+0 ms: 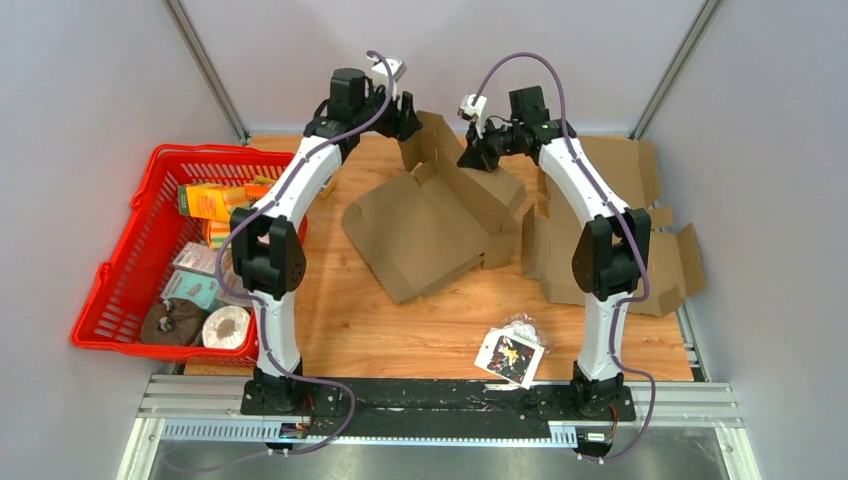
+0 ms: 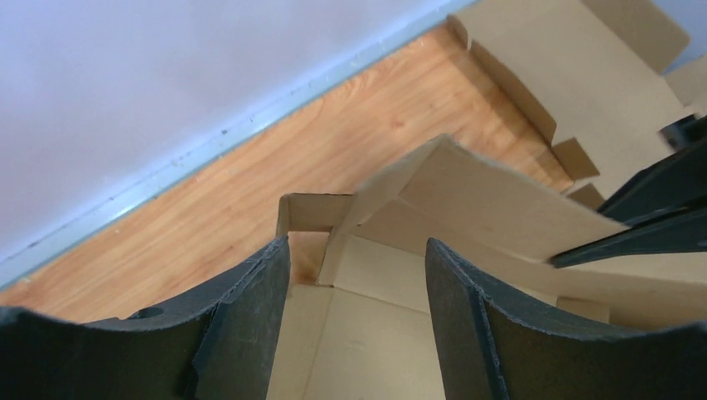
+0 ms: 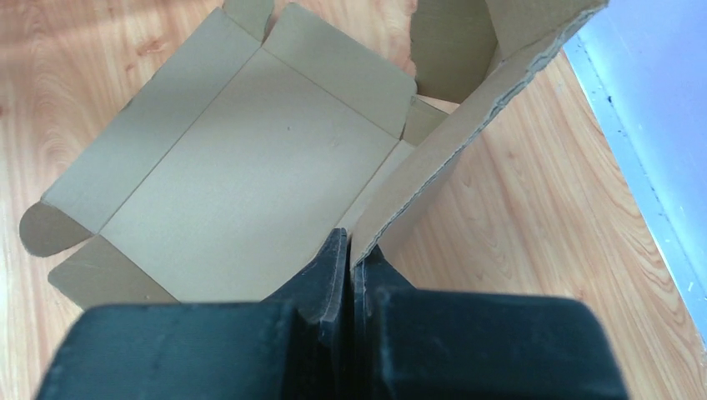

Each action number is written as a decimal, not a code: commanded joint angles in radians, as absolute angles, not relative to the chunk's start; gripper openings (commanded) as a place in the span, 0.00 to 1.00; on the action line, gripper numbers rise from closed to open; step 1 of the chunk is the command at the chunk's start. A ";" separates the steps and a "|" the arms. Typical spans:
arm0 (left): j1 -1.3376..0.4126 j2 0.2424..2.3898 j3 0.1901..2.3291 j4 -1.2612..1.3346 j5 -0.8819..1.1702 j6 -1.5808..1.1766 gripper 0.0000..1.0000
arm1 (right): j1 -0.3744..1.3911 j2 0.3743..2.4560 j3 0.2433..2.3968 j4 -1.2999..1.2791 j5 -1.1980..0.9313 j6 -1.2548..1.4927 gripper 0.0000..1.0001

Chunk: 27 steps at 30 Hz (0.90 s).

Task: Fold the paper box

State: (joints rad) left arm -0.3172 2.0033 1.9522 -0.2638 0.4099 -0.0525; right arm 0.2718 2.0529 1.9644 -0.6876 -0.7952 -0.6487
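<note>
The paper box (image 1: 420,225) is a brown cardboard blank lying mid-table, its back side wall (image 1: 440,150) raised. My right gripper (image 1: 478,150) is shut on the edge of that raised wall; in the right wrist view the wall (image 3: 467,125) runs straight into the closed jaws (image 3: 352,246), with the box floor (image 3: 250,158) spread out to the left. My left gripper (image 1: 408,115) hangs over the box's far left corner. In the left wrist view it (image 2: 358,275) stands open, and the inner corner and a folded flap (image 2: 500,200) show past the fingertips, with nothing pinched.
A red basket (image 1: 120,300) full of groceries sits at the table's left edge. A second, partly folded cardboard box (image 1: 650,230) lies at the right. A small printed packet (image 1: 510,352) rests near the front. The back wall rises just behind both grippers.
</note>
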 commanded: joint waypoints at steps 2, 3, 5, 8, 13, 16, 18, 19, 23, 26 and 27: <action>-0.288 2.071 2.071 -0.322 0.651 0.032 0.69 | 0.272 2.074 1.988 -0.801 -0.831 -0.779 0.00; -0.288 2.080 2.082 -0.328 0.675 0.041 0.68 | 0.272 2.075 1.990 -0.801 -0.833 -0.779 0.00; -0.288 2.103 2.102 -0.336 0.681 0.040 0.63 | 0.272 2.079 1.993 -0.804 -0.841 -0.781 0.00; -0.288 2.083 2.065 -0.298 0.641 0.038 0.46 | 0.273 2.083 2.005 -0.799 -0.857 -0.772 0.00; -0.294 1.959 1.797 -0.049 0.574 0.005 0.31 | 0.284 2.086 2.011 -0.769 -0.838 -0.765 0.00; -0.301 1.908 1.734 -0.025 0.480 0.005 0.16 | 0.296 2.080 2.000 -0.685 -0.750 -0.661 0.06; -0.302 1.872 1.668 -0.005 0.410 -0.032 0.07 | 0.307 2.060 1.982 -0.638 -0.682 -0.555 0.15; -0.307 1.856 1.640 0.032 0.390 -0.040 0.04 | 0.310 2.034 1.967 -0.571 -0.646 -0.495 0.23; -0.310 1.737 1.484 0.161 0.241 -0.118 0.00 | 0.333 1.958 1.925 -0.514 -0.457 -0.273 0.65; -0.322 1.642 1.344 0.236 0.102 -0.222 0.00 | 0.348 1.913 1.965 -0.587 -0.197 -0.008 0.84; -0.325 1.620 1.278 0.257 0.088 -0.233 0.00 | 0.348 1.904 1.989 -0.630 -0.148 0.074 0.84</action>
State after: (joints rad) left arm -0.3210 1.7668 1.3972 0.0555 0.2722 -0.1154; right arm 0.3367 2.0216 1.9251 -0.5926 -0.4587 -0.2867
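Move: The left hand, open, is about to take the raised box wall by its left upper corner, roughly 3 cm to its right, 1 cm ahead and 5 cm below. From the left hand, the spot where the right hand pinches the wall's top edge is about 13 cm right, 7 cm back and 8 cm down, and the middle of the box floor is about 22 cm back, 5 cm right and 26 cm below. From the right hand, that corner is some 10 cm left, 7 cm ahead and 3 cm higher. The left hand sinks about 7 cm with little sideways travel, its fingers closing on the way until they pinch the side edge of the raised wall near its left upper corner, then it draws that edge some 3 cm back and 3 cm to the left, turning slightly counter-clockwise. The right hand at first keeps its pinch on the top edge while easing 2 cm back, then opens wide as the left hand shuts, shifting about 3 cm forward and turning some 20 degrees clockwise, its spread fingers still astride the wall. ##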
